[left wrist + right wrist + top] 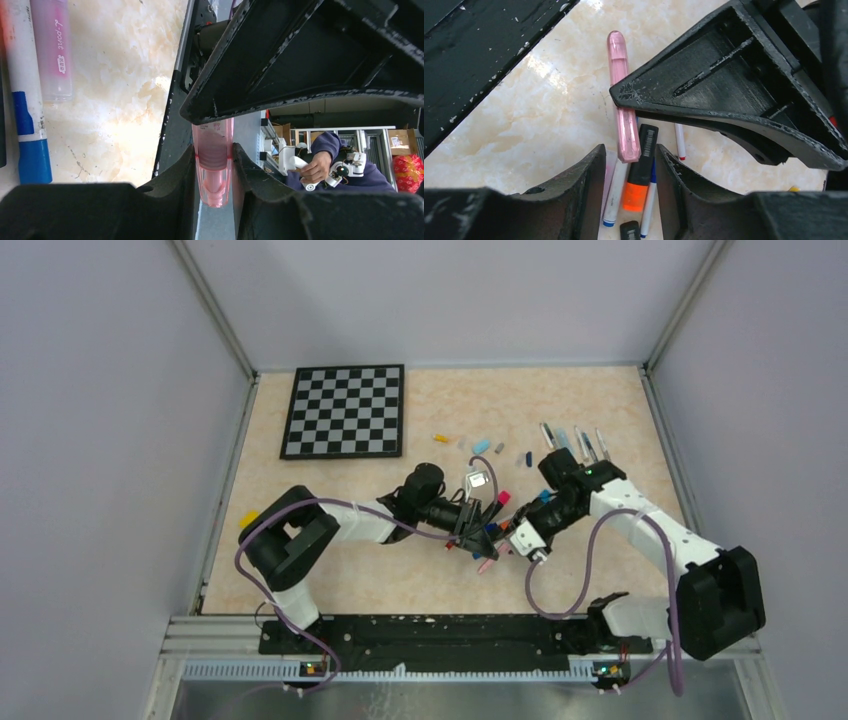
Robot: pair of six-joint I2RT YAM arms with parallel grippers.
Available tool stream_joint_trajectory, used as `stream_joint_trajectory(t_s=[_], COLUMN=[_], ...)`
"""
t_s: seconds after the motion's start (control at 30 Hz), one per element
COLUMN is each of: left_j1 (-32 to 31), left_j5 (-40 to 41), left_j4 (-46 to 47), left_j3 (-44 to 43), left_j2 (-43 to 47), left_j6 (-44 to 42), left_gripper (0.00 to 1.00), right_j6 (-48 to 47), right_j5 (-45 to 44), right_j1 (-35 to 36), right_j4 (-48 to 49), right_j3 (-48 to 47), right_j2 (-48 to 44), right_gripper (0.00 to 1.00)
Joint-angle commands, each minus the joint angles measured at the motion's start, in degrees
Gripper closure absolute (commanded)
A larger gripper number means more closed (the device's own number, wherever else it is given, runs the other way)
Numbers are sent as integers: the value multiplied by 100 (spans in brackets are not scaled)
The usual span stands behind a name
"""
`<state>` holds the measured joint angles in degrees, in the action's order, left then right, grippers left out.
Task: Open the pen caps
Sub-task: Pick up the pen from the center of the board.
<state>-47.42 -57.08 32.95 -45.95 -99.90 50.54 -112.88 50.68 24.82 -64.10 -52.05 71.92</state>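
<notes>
My left gripper [214,150] is shut on a clear pink pen [214,175]; its capped end pokes out past the fingers toward the wrist camera. In the right wrist view the same pink pen [624,115] runs out from under the left gripper's black finger. Its flat end lies between the tips of my right gripper [630,149]. The right jaws stand open, with a gap on each side of the pen. Both grippers meet mid-table, left gripper [480,528] and right gripper [512,530]. Loose pen caps lie behind them: yellow [441,438], light blue [482,446], dark blue [527,457].
Under the grippers lie an orange-and-black marker [639,175], a white pen with a blue end [616,197], a thin red-tipped pen [680,142], a blue-and-white marker [25,100] and a pink highlighter [52,45]. Uncapped pens [575,440] lie back right. A chessboard [345,410] lies back left.
</notes>
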Motion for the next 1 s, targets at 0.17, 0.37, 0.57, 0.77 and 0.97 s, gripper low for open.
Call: stream_joint_trajectory(t_s=[0.17,0.37,0.57,0.77,0.97], left_j1=[-31,-46,-44,-40,-44], left_j5=[77,173,376,1153,2523], left_j4=[108,89,34,-420,28], left_j3=[-211,-245,-101,389,1345], left_j2=[72,131,507,1562,3176], left_j6=[-93,-55,-151,-873,-1465], left_gripper=[99,95,53,28,12], right_j6=[56,174,524,820,2717], right_j5=[-82,-75,32,487,1170], right_j1=[449,596,590,141,-526], right_j4=[158,283,375,475,1202], right_j3=[76,148,267,688,1042], right_j2=[146,185,-38,-671,-1289], right_gripper=[70,82,100,100,100])
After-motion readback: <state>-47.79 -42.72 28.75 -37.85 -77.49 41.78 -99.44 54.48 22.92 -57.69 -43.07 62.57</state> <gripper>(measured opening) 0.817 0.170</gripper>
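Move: My left hand already holds the pink pen around its middle. From my half-open right hand the pen's middle is about 4 cm to the left, 3 cm back and 2 cm lower, its near end already between the pads. Some 9 cm below my right hand lie the blue-cap marker 2 cm left and level, the orange-cap marker 3 cm left and 2 cm ahead, and the lilac pen 3 cm right and 1 cm ahead. I keep my left hand still with the pink pen while my right hand eases about 2 cm down, left and back along it and pinches its near end. Then my left fingers open and that hand rises off the pen some 6 cm, drifting left and tilting about 20 degrees, as my right hand keeps its grip and draws 2 cm to the right, turning slightly clockwise. ##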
